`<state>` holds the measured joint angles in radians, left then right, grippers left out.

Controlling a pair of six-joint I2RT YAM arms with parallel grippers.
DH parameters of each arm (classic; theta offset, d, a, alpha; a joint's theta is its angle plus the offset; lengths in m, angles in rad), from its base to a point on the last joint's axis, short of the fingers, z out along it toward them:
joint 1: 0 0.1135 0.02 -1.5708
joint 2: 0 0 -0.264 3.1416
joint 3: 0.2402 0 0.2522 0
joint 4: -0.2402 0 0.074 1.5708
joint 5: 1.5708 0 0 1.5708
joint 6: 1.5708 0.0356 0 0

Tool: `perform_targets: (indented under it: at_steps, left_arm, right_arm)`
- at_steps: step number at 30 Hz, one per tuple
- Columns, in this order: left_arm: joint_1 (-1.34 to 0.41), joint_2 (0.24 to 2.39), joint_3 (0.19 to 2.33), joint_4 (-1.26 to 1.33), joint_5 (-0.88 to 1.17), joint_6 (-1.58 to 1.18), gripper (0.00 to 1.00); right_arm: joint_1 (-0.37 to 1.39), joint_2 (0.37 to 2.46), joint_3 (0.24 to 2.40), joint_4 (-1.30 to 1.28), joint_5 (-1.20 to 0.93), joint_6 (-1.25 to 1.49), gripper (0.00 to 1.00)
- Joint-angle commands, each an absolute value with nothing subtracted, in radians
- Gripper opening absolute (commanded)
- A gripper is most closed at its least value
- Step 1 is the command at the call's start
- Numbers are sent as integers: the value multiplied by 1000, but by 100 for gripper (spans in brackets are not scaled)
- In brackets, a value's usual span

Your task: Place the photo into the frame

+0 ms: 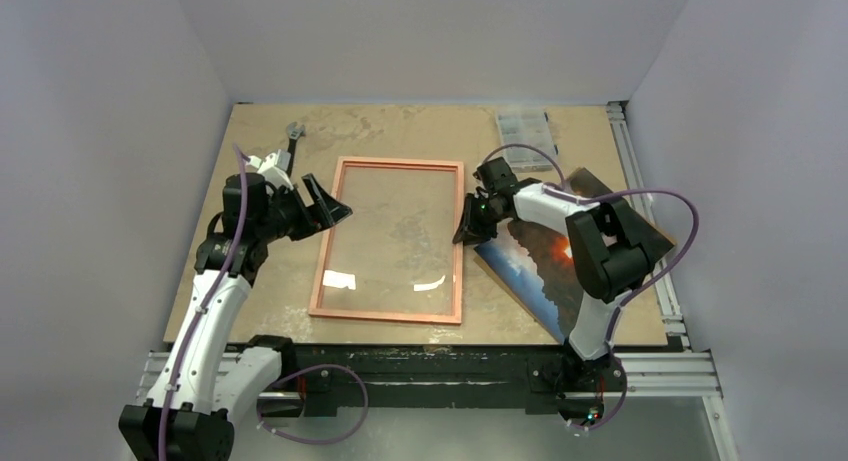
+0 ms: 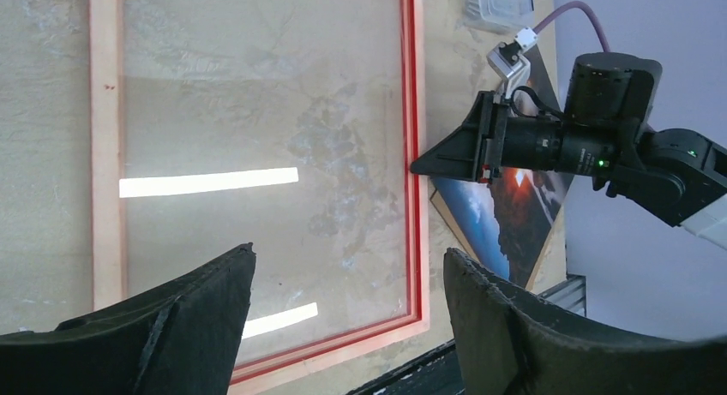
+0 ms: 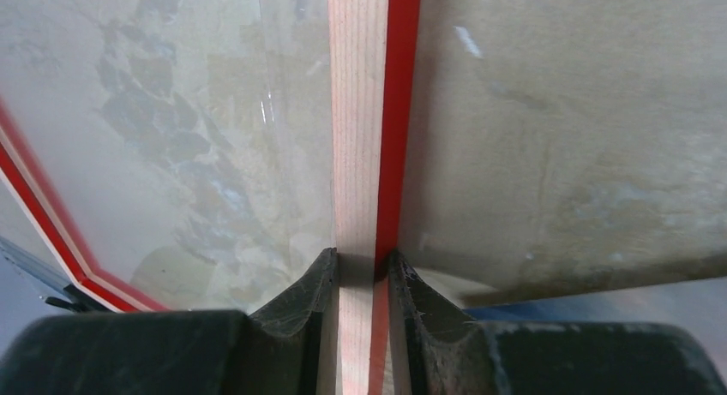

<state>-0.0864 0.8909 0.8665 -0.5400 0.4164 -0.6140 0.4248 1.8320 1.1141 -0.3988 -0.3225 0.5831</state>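
Observation:
The frame [image 1: 390, 313] lies flat mid-table with its pale wood back up and clear glazing; its red edge shows in the left wrist view [image 2: 106, 155]. My right gripper [image 1: 466, 231] is shut on the frame's right rail [image 3: 360, 112], one finger on each side of the wood [image 3: 360, 260]. My left gripper [image 1: 330, 203] stands open by the frame's left rail, nothing between its fingers [image 2: 349, 254]. The photo [image 1: 540, 266] of dark rocks and sunset lies picture up at the right, partly under my right arm [image 2: 493, 224].
A brown board [image 2: 547, 252] sticks out from under the photo. A clear plastic box [image 1: 526, 131] sits at the back right. A small metal tool [image 1: 293, 136] lies at the back left. Aluminium rails [image 1: 640, 181] line the right and near edges.

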Motion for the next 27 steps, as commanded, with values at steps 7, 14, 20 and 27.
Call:
perform_targets:
  at_steps: [7, 14, 20, 27]
  left_arm:
    - [-91, 888, 899, -546, 438, -621, 78]
    - [-123, 931, 864, -488, 445, -661, 79]
    - [-282, 1082, 904, -415, 402, -715, 79]
    - [-452, 1306, 994, -349, 348, -766, 80]
  right_arm:
    - [487, 1862, 1183, -385, -291, 589, 15]
    - [486, 1755, 1165, -417, -273, 566, 57]
    - [442, 1625, 1058, -416, -301, 580, 70]
    - [314, 1469, 924, -475, -308, 560, 73]
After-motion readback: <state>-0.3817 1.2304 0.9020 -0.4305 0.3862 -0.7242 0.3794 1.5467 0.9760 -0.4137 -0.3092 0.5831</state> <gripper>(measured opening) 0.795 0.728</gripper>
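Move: The right hand has the frame's right bar between its fingertips; the frame's middle lies about 15 cm to its left, level with it. The photo's middle is some 24 cm to its right and 3 cm back, and the clear box about 18 cm right and 25 cm ahead. From the left hand, held high and empty, the photo lies around 48 cm right, 2 cm ahead and 22 cm below, and the frame's middle 10 cm right, 5 cm ahead and 21 cm below. With the frame's right bar still pinched, the right hand shifts it about 2 cm to the left, then opens wide, lets go, rises some 5 cm and swings about 5 cm back to the right and slightly towards the base, towards the photo's near corner. The left hand waits high at first, then sweeps about 9 cm right and 6 cm down over the frame with its fingers staying wide open, tipping down and turning clockwise as it goes, without reaching the frame. ##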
